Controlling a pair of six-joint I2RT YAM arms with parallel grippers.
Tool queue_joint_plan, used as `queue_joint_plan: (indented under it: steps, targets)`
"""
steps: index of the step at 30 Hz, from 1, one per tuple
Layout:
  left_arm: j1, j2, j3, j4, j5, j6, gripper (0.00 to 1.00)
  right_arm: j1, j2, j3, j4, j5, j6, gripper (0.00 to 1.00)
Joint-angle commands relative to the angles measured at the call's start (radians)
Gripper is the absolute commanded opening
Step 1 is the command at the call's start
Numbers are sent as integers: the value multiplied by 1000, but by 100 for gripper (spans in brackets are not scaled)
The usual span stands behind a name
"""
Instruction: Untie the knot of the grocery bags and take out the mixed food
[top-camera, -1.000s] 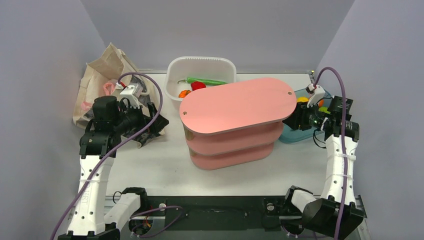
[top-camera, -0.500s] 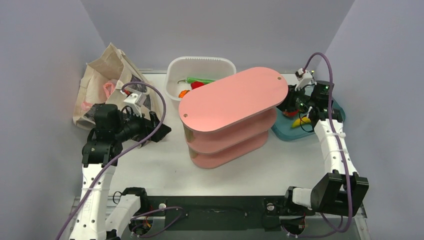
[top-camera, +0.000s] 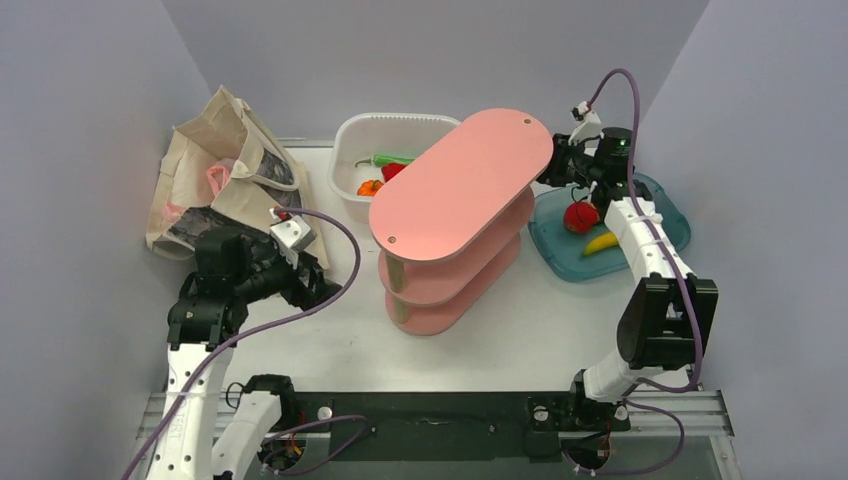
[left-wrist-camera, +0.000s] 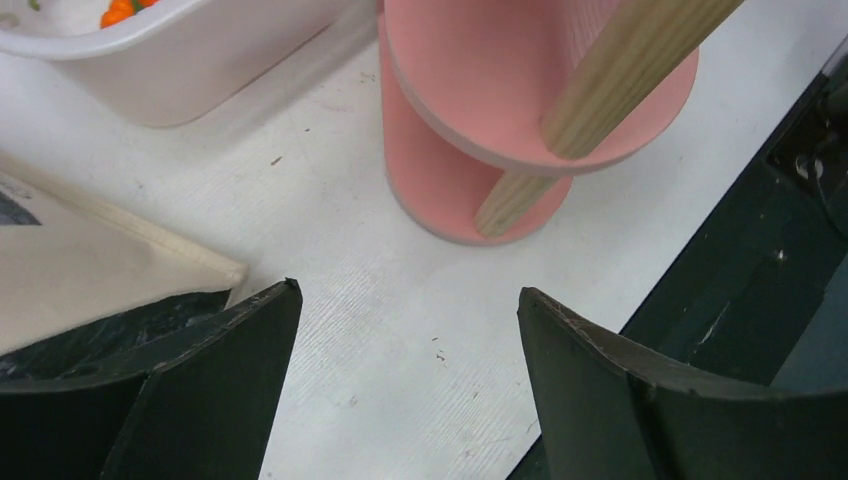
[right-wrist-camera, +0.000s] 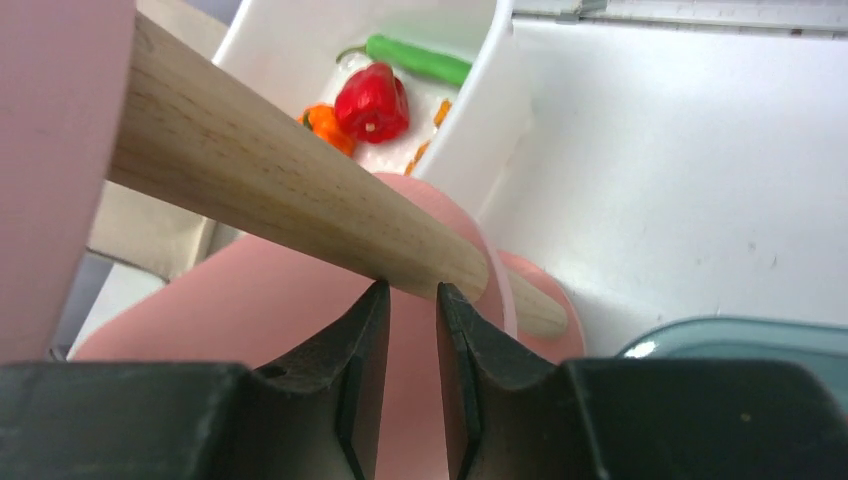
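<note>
The beige canvas tote (top-camera: 215, 150) slumps at the back left, and its corner (left-wrist-camera: 80, 270) shows in the left wrist view. The pink plastic bag (top-camera: 217, 178) pokes out of its mouth, still bunched. The mixed food is hidden. My left gripper (top-camera: 318, 290) (left-wrist-camera: 408, 300) hangs open over bare table, just right of the tote and holding nothing. My right gripper (top-camera: 552, 168) (right-wrist-camera: 412, 288) reaches under the far end of the pink shelf's top board. It stands open by only a narrow slit. Its tips rest against a wooden dowel (right-wrist-camera: 280, 190), with nothing between them.
The pink three-tier shelf (top-camera: 460, 185) (left-wrist-camera: 480, 70) stands mid-table, turned diagonally. Behind it a white tub (top-camera: 345, 135) (right-wrist-camera: 480, 120) holds a red pepper (right-wrist-camera: 372, 102) and a green pepper (right-wrist-camera: 415, 60). A teal tray (top-camera: 660, 215) at the right carries an apple (top-camera: 577, 216) and a banana (top-camera: 600, 242).
The right gripper swung toward the back, its jaws narrowed, and the shelf turned with it, uncovering the teal tray. The left gripper pulled back from the tote toward the near side.
</note>
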Motion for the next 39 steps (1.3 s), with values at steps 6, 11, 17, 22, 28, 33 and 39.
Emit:
queue_joint_plan:
  steps: [6, 11, 17, 22, 28, 33, 39]
  targets:
    - [-207, 169, 42, 37, 74, 223, 68, -19, 61, 131, 213, 44, 72, 21]
    - [-291, 120, 13, 64, 109, 207, 64, -78, -12, 88, 209, 17, 104, 23]
    - [-305, -71, -273, 585, 201, -210, 64, -152, -116, 30, 125, -11, 77, 24]
    - [-357, -47, -342, 738, 140, -275, 59, -188, -190, 16, -50, -14, -28, 25]
    - [-414, 22, -373, 918, -9, -317, 48, -194, -254, -1, -187, -3, -116, 26]
    - [-473, 67, -403, 1033, -88, -323, 41, -194, -270, 9, -243, 17, -145, 26]
    - [-525, 131, -405, 1126, -114, -340, 32, -205, -277, 30, -293, 45, -199, 26]
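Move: Upright at the shelf's near end, the pink shelf's near post stands about 13 cm to the left hand's right and 4 cm ahead, its graspable stretch some 3 cm lower. The white basket is roughly 36 cm ahead and 13 cm right of that hand, the grocery bag 26 cm ahead and 20 cm left. The shelf's far post is at the right hand's fingertips, about 2 cm ahead and 2 cm left; the blue tray lies 17 cm right, level fore-and-aft, 22 cm below. Swinging about 13 cm right to the shelf's near post, the left hand dips, draws back some 4 cm, then comes forward again, turning about 20 degrees clockwise and narrowing its fingers around the post. The right hand, nearly shut, goes 4 cm forward, then comes free of the far post, backing off about 9 cm, swinging right and rising before sinking a little. ##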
